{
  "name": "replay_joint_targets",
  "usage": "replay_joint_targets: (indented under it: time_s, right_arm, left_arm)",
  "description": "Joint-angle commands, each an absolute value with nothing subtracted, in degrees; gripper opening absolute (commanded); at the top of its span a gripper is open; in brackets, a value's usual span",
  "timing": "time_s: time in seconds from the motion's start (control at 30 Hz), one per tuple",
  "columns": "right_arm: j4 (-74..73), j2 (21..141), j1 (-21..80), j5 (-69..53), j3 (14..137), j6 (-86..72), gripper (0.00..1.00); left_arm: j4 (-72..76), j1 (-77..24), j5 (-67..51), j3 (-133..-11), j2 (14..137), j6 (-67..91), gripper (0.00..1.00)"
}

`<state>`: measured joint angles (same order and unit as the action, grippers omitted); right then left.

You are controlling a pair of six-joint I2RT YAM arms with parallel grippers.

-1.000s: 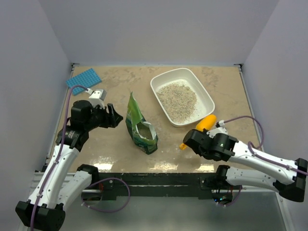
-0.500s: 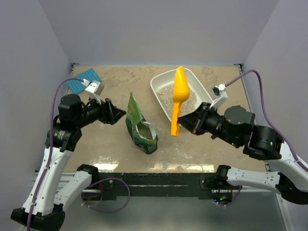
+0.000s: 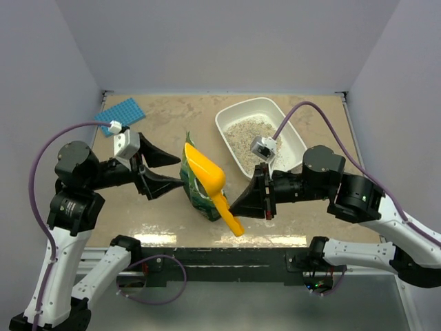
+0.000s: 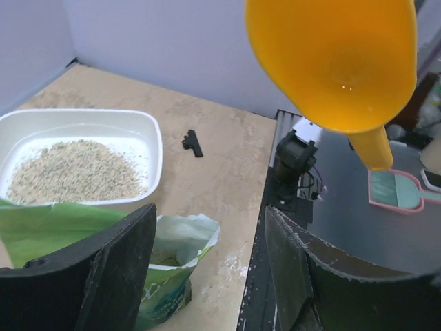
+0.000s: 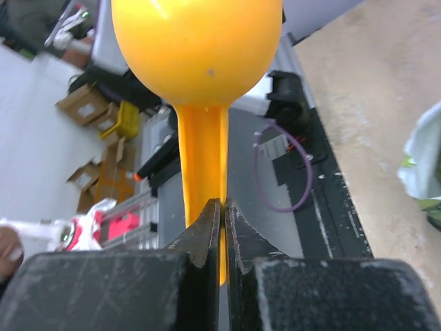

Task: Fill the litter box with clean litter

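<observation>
The white litter box [image 3: 300, 142] stands at the back right with clean litter [image 3: 242, 132] heaped in its left part. In the left wrist view the litter box [image 4: 156, 140] and its clean litter [image 4: 72, 169] lie beyond the green bag [image 4: 172, 256]. My right gripper [image 3: 238, 209] is shut on the handle of the orange scoop [image 3: 205, 176], whose bowl hangs over the open green bag [image 3: 200, 195]. The scoop [image 4: 337, 62] shows an empty bowl. My left gripper [image 3: 176, 169] is open just left of the bag, apart from it. The right wrist view shows the right gripper [image 5: 222, 204] pinching the scoop [image 5: 200, 48].
A blue gridded mat [image 3: 120, 116] lies at the back left corner. A small black piece [image 4: 193, 143] lies on the table right of the litter box. The table's black front rail [image 3: 220, 256] runs in front of the bag and scoop handle.
My right gripper has swung the scoop from above the litter box up and left to the bag's mouth. The left gripper has shifted toward the bag and its jaws have spread wider.
</observation>
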<state>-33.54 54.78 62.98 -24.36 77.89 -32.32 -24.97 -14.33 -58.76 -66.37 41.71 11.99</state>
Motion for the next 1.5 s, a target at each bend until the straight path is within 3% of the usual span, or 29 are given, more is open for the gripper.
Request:
replay_joint_targets:
  time_s: [0.0,0.27,0.7,1.47]
  right_arm:
    - [-26.99,51.34,63.02,-36.46,75.15,-30.76,0.00]
    - [-26.10,46.85,63.02,-41.48,69.53,-33.92,0.00]
    - [-23.73,50.27,63.02,-45.08,65.74,-32.96,0.00]
    - [-20.74,55.02,63.02,-46.05,64.95,-33.05,0.00]
  left_arm:
    - [-21.18,-15.20,-69.87,-66.97,41.57,8.01,0.69]
    - [-17.41,-15.38,-72.23,-65.65,40.34,5.54,0.70]
    - [-4.84,-15.55,-82.08,-64.07,40.78,11.86,0.71]
    - [-2.73,-17.49,-83.50,-61.96,38.94,10.63,0.66]
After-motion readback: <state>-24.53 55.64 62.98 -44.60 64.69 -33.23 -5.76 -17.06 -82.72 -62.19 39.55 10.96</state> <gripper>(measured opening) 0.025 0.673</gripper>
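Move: The scoop's bowl, whose handle the right hand already grips, hangs about 7 cm to the right of the open left hand, level fore and aft and some 6 cm above it. From the right hand the left fingers wait about 9 cm ahead and 14 cm to the left, at equal height. The litter bag stands roughly 11 cm ahead of the left hand, 5 cm to its right and 31 cm below; the litter box is about 35 cm ahead, 25 cm right and 37 cm down. Still pinching the scoop's handle, the right hand draws back about 6 cm, then sinks about as far and edges left, turning some 20 degrees counter-clockwise to bring the bowl down before the left fingers. The left hand, kept wide open, also draws back, about 7 cm, swinging roughly 25 degrees clockwise and rolling to face the bowl; no touch on it can be seen. ##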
